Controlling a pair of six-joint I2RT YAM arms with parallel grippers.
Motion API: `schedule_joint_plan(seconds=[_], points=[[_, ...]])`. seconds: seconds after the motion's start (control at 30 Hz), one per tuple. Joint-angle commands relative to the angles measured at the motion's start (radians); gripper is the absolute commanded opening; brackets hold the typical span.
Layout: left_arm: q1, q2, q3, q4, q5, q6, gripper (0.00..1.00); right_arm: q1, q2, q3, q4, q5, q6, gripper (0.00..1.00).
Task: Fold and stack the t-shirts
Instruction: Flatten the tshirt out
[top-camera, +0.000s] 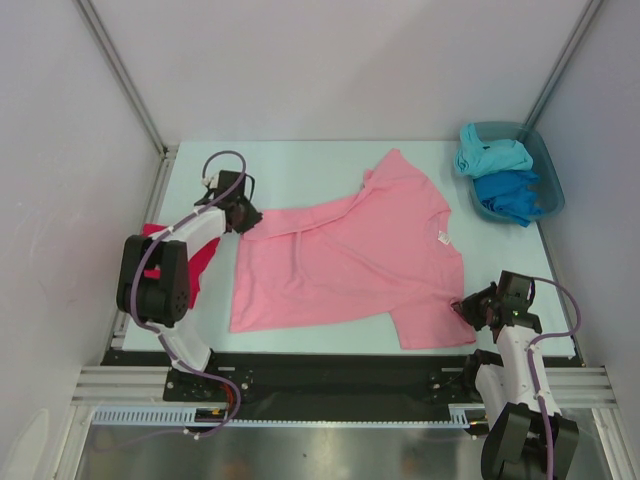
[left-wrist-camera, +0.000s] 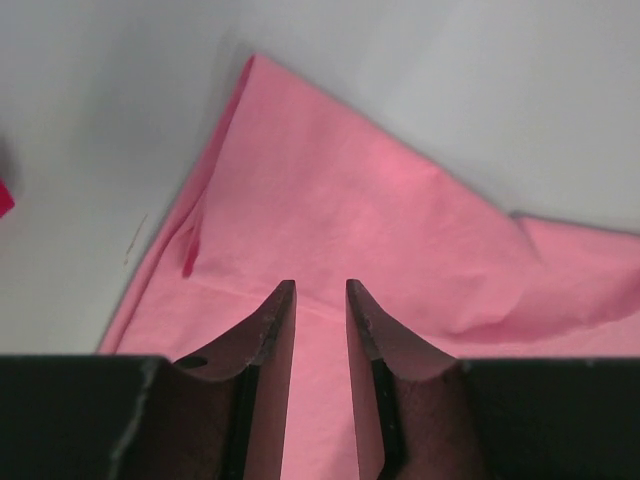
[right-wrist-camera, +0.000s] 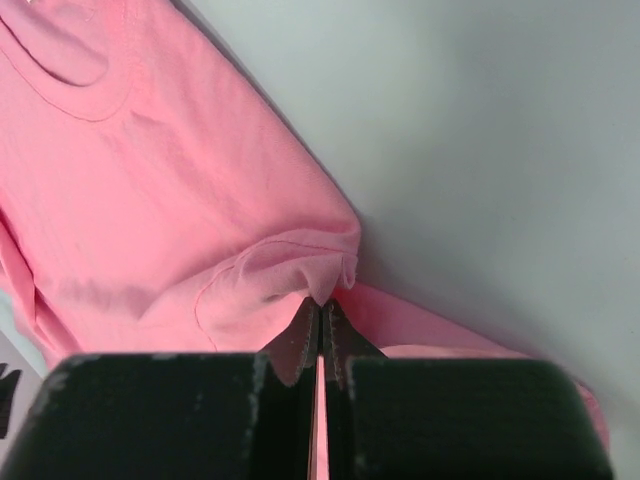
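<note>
A light pink t-shirt (top-camera: 340, 260) lies spread across the table, its white neck tag (top-camera: 443, 238) toward the right. My left gripper (top-camera: 248, 218) hovers over the shirt's far left corner. In the left wrist view its jaws (left-wrist-camera: 320, 290) stand apart, with flat pink cloth (left-wrist-camera: 380, 200) showing in the gap. My right gripper (top-camera: 462, 308) is at the shirt's near right sleeve. It is shut (right-wrist-camera: 321, 305) on a bunched fold of the pink cloth (right-wrist-camera: 150, 180). A crimson t-shirt (top-camera: 205, 258) lies at the left, partly hidden under my left arm.
A teal tub (top-camera: 548, 165) at the far right corner holds a turquoise t-shirt (top-camera: 492, 157) and a blue t-shirt (top-camera: 510, 192). White walls and metal posts enclose the table. A black rail runs along the near edge.
</note>
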Motion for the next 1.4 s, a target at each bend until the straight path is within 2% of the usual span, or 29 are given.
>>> schedule_joint_plan(seconds=[0.0,0.53,1.37], points=[[-0.006,-0.058,-0.048,0.014,-0.052,0.018,0.32,-0.003,-0.008,0.004,0.014,-0.013,-0.011,0.0],[0.036,-0.038,-0.058,-0.02,-0.126,0.107,0.32,-0.004,-0.008,0.004,0.012,-0.011,-0.012,0.0],[0.043,-0.02,-0.116,0.035,-0.085,0.117,0.31,-0.012,-0.006,0.015,0.003,-0.019,-0.009,0.0]])
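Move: Some 4 cm to the left hand's left, about 1 cm back and 6 cm below it, lies the loose corner of the folded-over flap on the pink t-shirt. The pink shirt's far-left corner is about 7 cm ahead and 3 cm left, the middle of the red t-shirt roughly 26 cm left and 8 cm back, both at table height. From the right hand the flap corner lies about 65 cm left, 22 cm ahead and just below. Sinking and drawing back about 2–3 cm each, the left hand then slides some 4 cm to its left, rolling about 10 degrees left side up, and finally eases another centimetre back and down towards the flap corner. Its fingers stay part-open, coming close over the cloth without visible contact; the right hand stays put, still pinching the shirt's edge. ##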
